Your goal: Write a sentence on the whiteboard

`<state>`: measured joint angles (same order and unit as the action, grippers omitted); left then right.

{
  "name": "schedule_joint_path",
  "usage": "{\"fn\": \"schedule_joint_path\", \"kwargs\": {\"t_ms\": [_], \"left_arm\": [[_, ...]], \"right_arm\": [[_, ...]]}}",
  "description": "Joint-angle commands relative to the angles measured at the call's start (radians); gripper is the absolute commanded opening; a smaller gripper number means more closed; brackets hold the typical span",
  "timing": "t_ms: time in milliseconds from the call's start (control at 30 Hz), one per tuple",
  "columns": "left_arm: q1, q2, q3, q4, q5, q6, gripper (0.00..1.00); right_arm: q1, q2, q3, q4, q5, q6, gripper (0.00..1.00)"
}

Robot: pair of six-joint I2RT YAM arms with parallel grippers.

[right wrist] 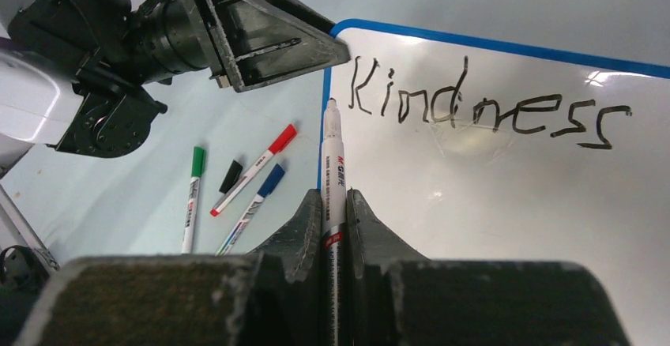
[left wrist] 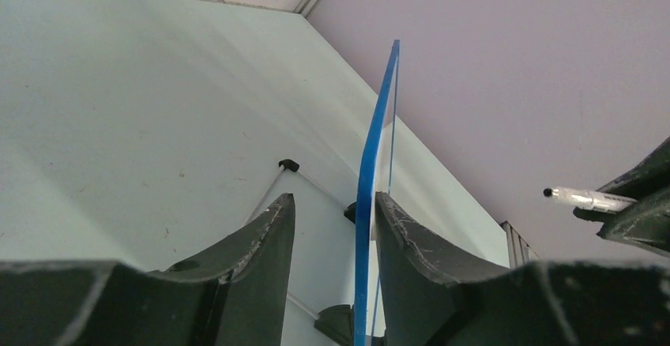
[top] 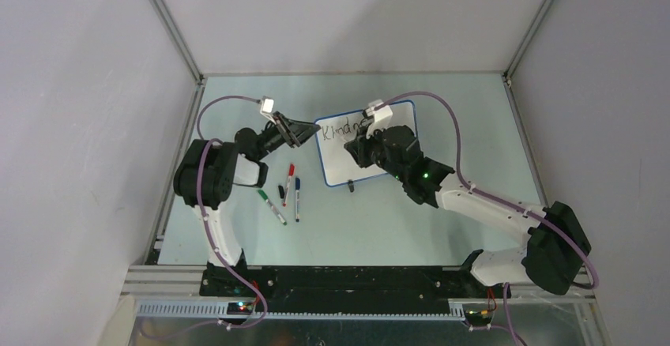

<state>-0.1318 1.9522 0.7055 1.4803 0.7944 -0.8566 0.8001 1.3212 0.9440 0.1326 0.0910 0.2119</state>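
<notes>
The whiteboard point(top: 341, 166) lies mid-table, blue-rimmed, with the sentence point(right wrist: 482, 105) reading "Kindness" in black along its top. My left gripper point(top: 308, 130) straddles the board's left edge point(left wrist: 367, 188). Its jaws are open: the right finger point(left wrist: 411, 235) touches the rim and the left finger point(left wrist: 265, 235) stands apart. My right gripper point(right wrist: 333, 196) is shut on a white marker point(right wrist: 333, 156). The marker's tip hovers near the board's upper left, below the "K". That marker point(left wrist: 589, 199) also shows in the left wrist view.
Left of the board lie a green marker point(top: 271, 206), a red marker point(top: 288, 184), a blue marker point(top: 297, 198) and a black cap point(top: 281, 196). Grey walls enclose the table on three sides. A small black foot point(top: 350, 185) sits at the board's near edge.
</notes>
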Motion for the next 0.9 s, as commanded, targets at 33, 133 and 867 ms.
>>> {"fn": "schedule_joint_path", "kwargs": {"t_ms": [33,133,867], "left_arm": [[-0.021,-0.034,0.0,0.051,0.035,0.019,0.45],[-0.027,-0.039,0.0,0.051,0.045,0.026,0.38],[-0.026,-0.071,-0.035,0.051,0.026,0.057,0.01]], "right_arm": [[0.034,-0.009,-0.022,0.063,0.115,-0.034,0.0],[0.035,-0.001,-0.025,0.065,0.126,-0.032,0.0],[-0.01,0.012,0.002,0.026,-0.014,0.046,0.0]]}}
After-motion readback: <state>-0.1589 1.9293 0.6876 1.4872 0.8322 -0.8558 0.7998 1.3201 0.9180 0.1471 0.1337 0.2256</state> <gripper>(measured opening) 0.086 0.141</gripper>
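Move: My half-open left fingers already straddle the whiteboard's left edge near its top corner; the edge lies about 1 cm right and 1 cm back of my hand point, level with it. The middle of "Kindness" is roughly 8 cm to its right, level with it fore and aft, a little lower. From my right hand, holding the marker, the blank space under the K is some 8 cm left, 5 cm ahead and 9 cm below; the K is about 3 cm farther out. I ease my left hand about 2 cm back and to the right, farther onto the whiteboard's left edge, and shut its fingers until they pinch the frame just below the corner. Meanwhile my right hand keeps its grip on the marker, shifting only about 1 cm, mostly down, and then hovers with the tip off the board. ##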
